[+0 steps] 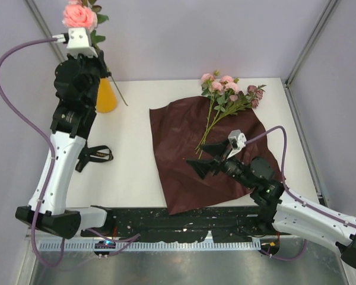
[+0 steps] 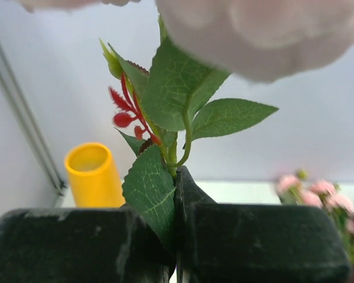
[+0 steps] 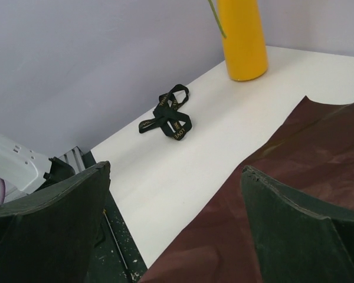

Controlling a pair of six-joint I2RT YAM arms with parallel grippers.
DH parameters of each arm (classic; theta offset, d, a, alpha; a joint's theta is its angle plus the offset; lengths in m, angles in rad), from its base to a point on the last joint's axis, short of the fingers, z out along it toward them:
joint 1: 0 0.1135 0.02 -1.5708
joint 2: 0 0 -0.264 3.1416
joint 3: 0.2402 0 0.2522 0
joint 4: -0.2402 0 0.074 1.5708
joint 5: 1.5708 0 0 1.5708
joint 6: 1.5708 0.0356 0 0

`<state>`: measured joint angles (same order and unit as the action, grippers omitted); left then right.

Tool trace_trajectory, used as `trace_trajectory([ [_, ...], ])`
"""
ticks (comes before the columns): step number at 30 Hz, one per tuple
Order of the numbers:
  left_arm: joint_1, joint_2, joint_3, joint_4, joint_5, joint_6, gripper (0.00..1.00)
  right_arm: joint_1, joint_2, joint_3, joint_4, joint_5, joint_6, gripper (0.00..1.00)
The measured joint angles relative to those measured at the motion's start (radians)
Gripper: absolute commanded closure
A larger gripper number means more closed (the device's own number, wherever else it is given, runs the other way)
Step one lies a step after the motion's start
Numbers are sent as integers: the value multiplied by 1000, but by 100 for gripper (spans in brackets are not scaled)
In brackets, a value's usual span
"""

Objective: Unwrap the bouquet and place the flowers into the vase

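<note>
My left gripper (image 1: 90, 37) is raised high at the back left and is shut on the stem of a pink rose (image 1: 80, 16). In the left wrist view the jaws (image 2: 178, 183) pinch the leafy stem (image 2: 176, 154), with the bloom (image 2: 265, 35) blurred above. The stem's lower end hangs beside the yellow-orange vase (image 1: 105, 98) (image 2: 94, 175) (image 3: 243, 38), partly hidden by the left arm. The other flowers (image 1: 231, 95) (image 2: 318, 197) lie on the unfolded dark red paper (image 1: 196, 148) (image 3: 295, 188). My right gripper (image 1: 206, 159) (image 3: 177, 218) hangs open and empty over the paper's near left part.
The black ribbon (image 1: 95, 155) (image 3: 167, 117) lies loose on the white table (image 1: 130, 166), left of the paper and beside the left arm. Grey walls and frame posts close in the sides and back. The black base rail (image 1: 184, 217) runs along the near edge.
</note>
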<state>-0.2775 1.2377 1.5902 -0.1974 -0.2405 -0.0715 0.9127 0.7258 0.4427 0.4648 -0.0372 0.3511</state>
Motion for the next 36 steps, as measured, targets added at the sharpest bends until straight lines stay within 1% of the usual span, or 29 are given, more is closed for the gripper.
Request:
trace_trajectory([
  [3,48,92,129,25,-47,30,100,0,-27,0,-36,9,-24,5],
  [7,106,199,304,34,-75,60,100,0,-37,0,-66,15,-56,4],
  [10,148,251,387,40,-82,72,100,0,-31,0,-84,18,-76,5],
  [21,254,323,410,122,-77,80,100,0,39,25,-101,16,-123,5],
  [31,262,364,357,313,-28,126,100,0,124,37,-84,1,-131,5],
  [36,263,391,334,362,-21,164,100,0,132,38,-84,-2,-132,5],
])
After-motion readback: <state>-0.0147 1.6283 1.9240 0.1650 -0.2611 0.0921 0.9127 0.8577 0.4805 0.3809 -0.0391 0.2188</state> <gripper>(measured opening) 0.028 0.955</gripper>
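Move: The left hand, holding the flower upright with its stem hanging below the fingers, has the yellow vase's middle about 24 cm ahead, 14 cm to its left and 38 cm below; the mouth is some 12 cm higher than that. From this hand the black ribbon is about 3 cm back, 13 cm left and 50 cm down, and the middle of the wrapping paper some 2 cm back, 30 cm right and 50 cm down. From the empty right hand the vase is roughly 44 cm ahead, 34 cm left and 16 cm lower. Keeping the stem pinched, the left hand carries the flower left about 11 cm and forward about 10 cm towards the vase, rising some 8 cm early and then staying near that height, while it turns counter-clockwise about 20 degrees and tips its fingers up some 15, bringing the stem's lower end to the vase mouth. The open right hand, still over the paper, sinks about 4.5 cm and rolls its left side down some 10 degrees, touching nothing. ##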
